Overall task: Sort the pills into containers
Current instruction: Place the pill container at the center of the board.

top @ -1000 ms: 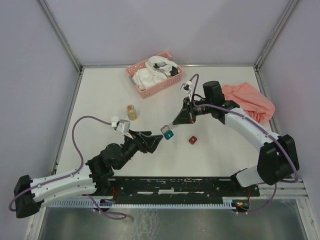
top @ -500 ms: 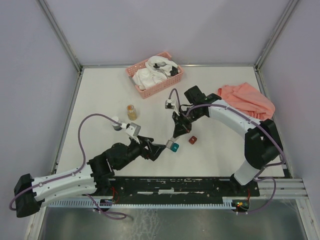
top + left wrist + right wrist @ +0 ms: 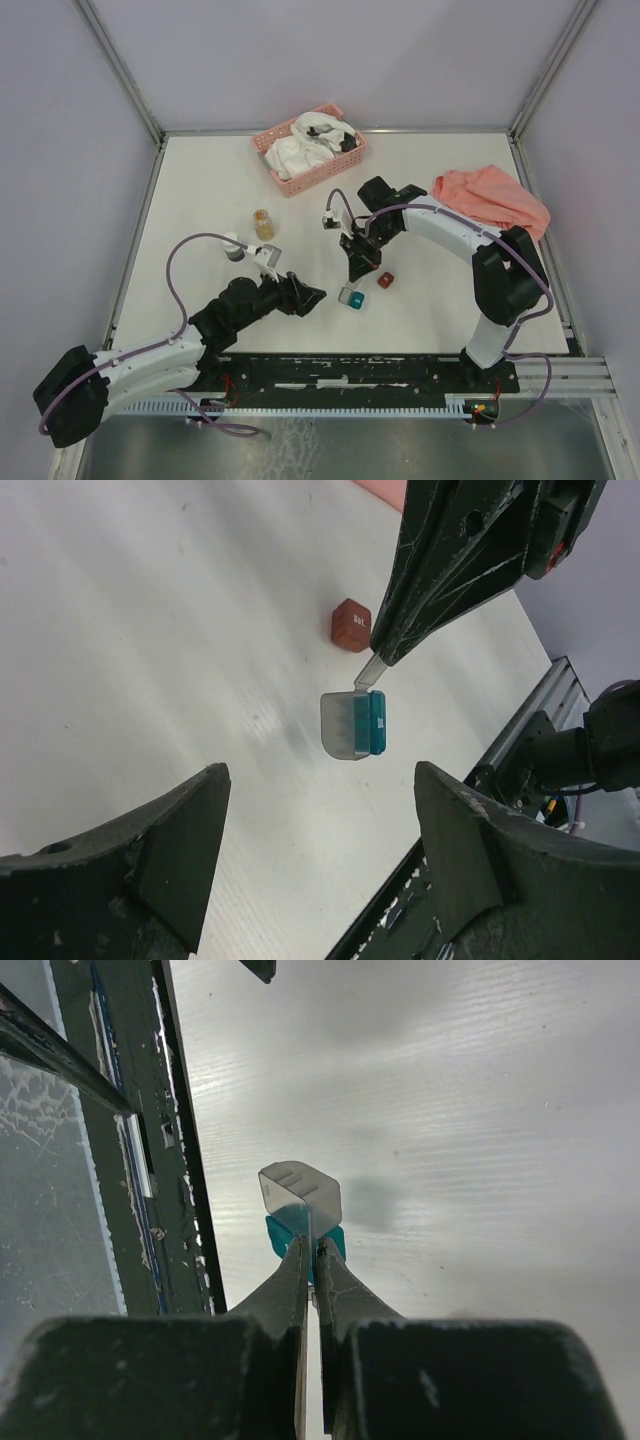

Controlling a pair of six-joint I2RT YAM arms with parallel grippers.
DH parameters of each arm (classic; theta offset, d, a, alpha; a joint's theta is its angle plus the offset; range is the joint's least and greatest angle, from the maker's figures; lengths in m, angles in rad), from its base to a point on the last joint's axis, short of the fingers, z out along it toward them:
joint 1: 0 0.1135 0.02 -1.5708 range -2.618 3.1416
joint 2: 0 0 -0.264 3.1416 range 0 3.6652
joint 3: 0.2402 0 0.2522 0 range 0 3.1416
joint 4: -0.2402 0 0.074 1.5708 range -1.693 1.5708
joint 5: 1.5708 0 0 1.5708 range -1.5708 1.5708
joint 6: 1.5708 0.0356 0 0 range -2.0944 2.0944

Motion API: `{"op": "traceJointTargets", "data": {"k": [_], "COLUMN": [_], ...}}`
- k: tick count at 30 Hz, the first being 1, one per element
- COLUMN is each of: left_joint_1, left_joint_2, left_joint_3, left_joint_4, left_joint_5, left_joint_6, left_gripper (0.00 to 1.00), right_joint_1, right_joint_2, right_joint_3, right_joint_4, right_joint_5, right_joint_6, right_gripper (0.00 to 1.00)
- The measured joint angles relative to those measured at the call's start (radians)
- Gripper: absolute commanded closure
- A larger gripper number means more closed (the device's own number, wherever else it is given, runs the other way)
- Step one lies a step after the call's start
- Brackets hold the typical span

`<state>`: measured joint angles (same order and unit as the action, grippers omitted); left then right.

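Observation:
A teal container (image 3: 351, 297) with a clear flip lid (image 3: 300, 1188) hangs from my right gripper (image 3: 353, 283), whose fingers are shut on the lid's thin tab (image 3: 371, 670). In the right wrist view the teal box (image 3: 335, 1238) shows just past the gripper (image 3: 312, 1245). My left gripper (image 3: 308, 297) is open and holds nothing, a short way left of the teal container (image 3: 355, 723); its midpoint (image 3: 320, 770) lies short of the box. A dark red container (image 3: 384, 280) lies just to the right. The pills fill a small clear jar (image 3: 263, 224) standing further back on the left.
A pink slatted basket (image 3: 308, 150) with white items sits at the back. A pink cloth (image 3: 490, 200) lies at the right edge. The black rail at the near table edge (image 3: 180, 1160) runs close to the teal container.
My right gripper has carried the teal container toward the near edge. The left gripper shifted the same way, then drew slightly back from the box.

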<state>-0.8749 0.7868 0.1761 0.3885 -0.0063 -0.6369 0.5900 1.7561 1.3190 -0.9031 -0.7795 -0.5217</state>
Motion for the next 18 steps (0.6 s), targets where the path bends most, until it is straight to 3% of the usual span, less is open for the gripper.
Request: {"op": "traceJointTargets", "data": {"k": [9, 18], "left_joint_1": [0.016, 0.016], "left_joint_2": [0.254, 0.485], "left_joint_3": [-0.001, 0.049], "left_joint_4": [0.168, 0.262], "left_joint_5": [0.106, 0.168], "left_joint_6": [-0.075, -0.134], "left_gripper": [0.42, 0.44], "right_joint_1": [0.033, 0.043], "right_joint_2": [0.066, 0.125], "right_joint_3": [0.044, 0.082], "right_joint_4": [-0.037, -0.078], "right_joint_5": [0.031, 0.041], "right_joint_6": [-0.013, -0.026], "right_gripper": [0.94, 0.94]}}
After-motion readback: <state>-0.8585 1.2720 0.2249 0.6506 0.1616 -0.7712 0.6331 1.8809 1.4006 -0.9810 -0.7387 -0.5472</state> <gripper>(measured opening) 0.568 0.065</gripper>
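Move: The pill container hangs from my right fingers by its thin clear tab, its middle about 2 cm back from that hand, 1 cm left and 3 cm below. From my open left hand it lies roughly 9 cm right, 2 cm ahead and 4 cm lower. The red box on the board is some 17 cm right, 4 cm ahead and 9 cm below my left hand; from my right hand it is about 8 cm right, level forward and 8 cm down. I sink my left hand about 6 cm while carrying it some 4 cm to the right towards the hanging pill container, tipping the fingers down about 15 degrees and partly closing them, still clear of it. My right hand keeps its grip on the clear tab and lowers the container about 2.5 cm towards the board. ##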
